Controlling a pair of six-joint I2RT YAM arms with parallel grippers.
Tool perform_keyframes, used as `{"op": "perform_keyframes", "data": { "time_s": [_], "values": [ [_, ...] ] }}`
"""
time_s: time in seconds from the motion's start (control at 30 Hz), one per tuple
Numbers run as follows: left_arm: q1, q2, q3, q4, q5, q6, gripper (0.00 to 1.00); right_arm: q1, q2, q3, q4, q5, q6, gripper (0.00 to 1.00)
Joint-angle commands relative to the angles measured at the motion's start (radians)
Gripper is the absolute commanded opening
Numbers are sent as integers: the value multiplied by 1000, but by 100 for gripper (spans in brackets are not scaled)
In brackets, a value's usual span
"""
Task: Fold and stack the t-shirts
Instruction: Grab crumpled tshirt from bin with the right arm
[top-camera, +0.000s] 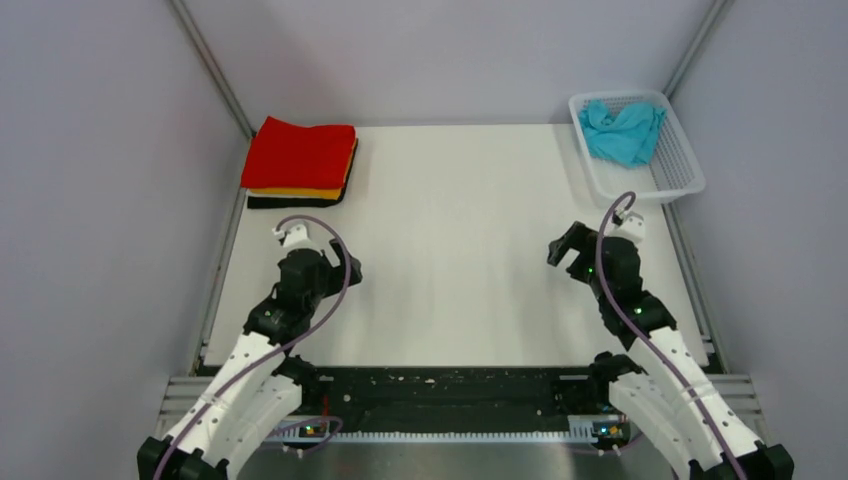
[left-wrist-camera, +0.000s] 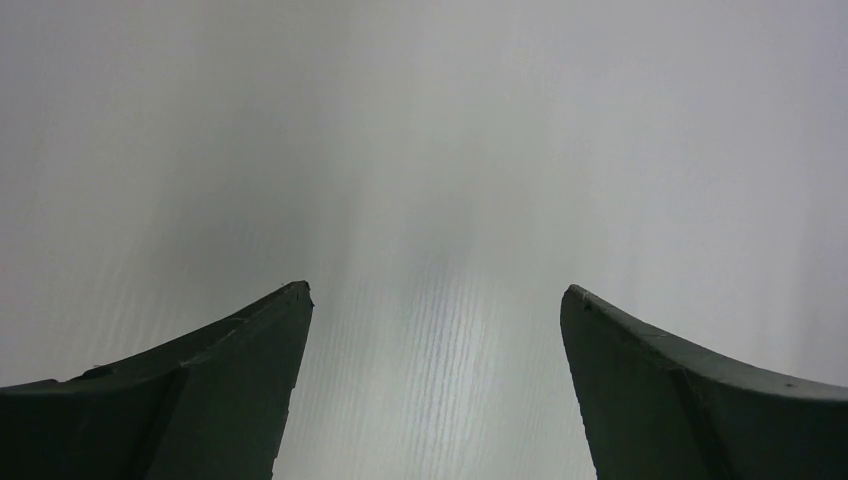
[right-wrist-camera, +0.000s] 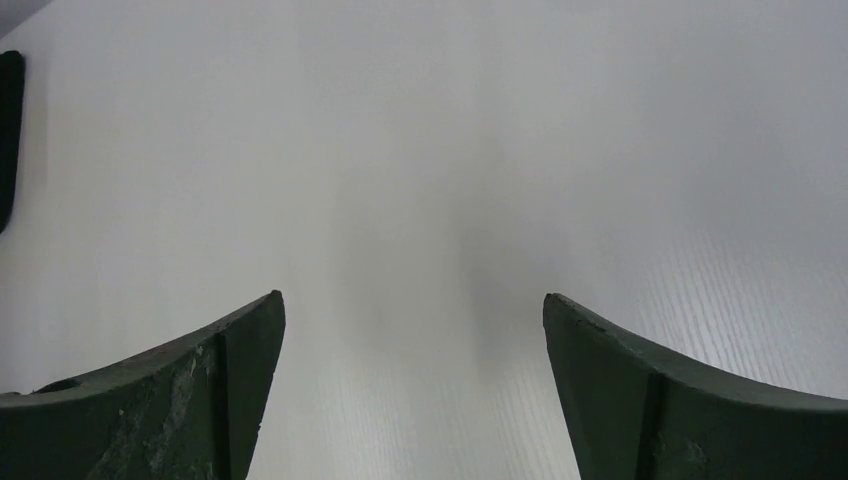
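Four folded t-shirts lie stacked at the table's back left: a red one on top, an orange one under it, then a white one, and a black one at the bottom. A turquoise t-shirt lies crumpled in the white mesh basket at the back right. My left gripper hovers open over bare table near the front left, well short of the stack. My right gripper is open near the front right, below the basket. Both wrist views show the left gripper and right gripper with fingers spread wide and only white tabletop between them.
Grey walls close in the table on the left, right and back, with metal rails along the sides. A black strip runs along the near edge between the arm bases. A dark shape sits at the right wrist view's left edge.
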Motion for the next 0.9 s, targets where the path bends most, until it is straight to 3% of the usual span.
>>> {"op": "perform_keyframes", "data": {
  "time_s": [0.0, 0.2, 0.33, 0.53, 0.87],
  "values": [
    [-2, 29, 53, 94, 41, 9, 99, -5, 86, 132, 115, 90, -50, 99],
    [-3, 103, 109, 154, 12, 43, 99, -27, 407, 374, 196, 293, -165, 99],
    [-2, 165, 149, 145, -25, 79, 99, -175, 662, 617, 190, 143, -145, 99],
    [-2, 246, 151, 162, -123, 90, 99, -355, 1100, 998, 189, 123, -92, 99],
    [0, 388, 180, 231, -150, 110, 99, -445, 1722, 1619, 195, -27, 60, 99]
  ]
}}
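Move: The crumpled turquoise t-shirt lies in the white bin, about 36 cm ahead of the right hand, some 18 cm to its right and 12 cm below. The bin's middle is roughly 30 cm ahead and 20 cm right of that hand, 10 cm down. Its near rim is only about 14 cm ahead, 20 cm right and 5 cm lower. From the left hand, the same shirt is about 37 cm ahead, 59 cm right and 11 cm below. Towards the crumpled t-shirt the right hand swings fast, about 37 cm forward and 18 cm right. It arcs up some 10 cm at first, then sinks over the bin while turning roughly 25 degrees clockwise, its fingers wide open and not yet on the cloth. The empty left hand eases 5 cm forward, rising a little and dropping back, also open. ##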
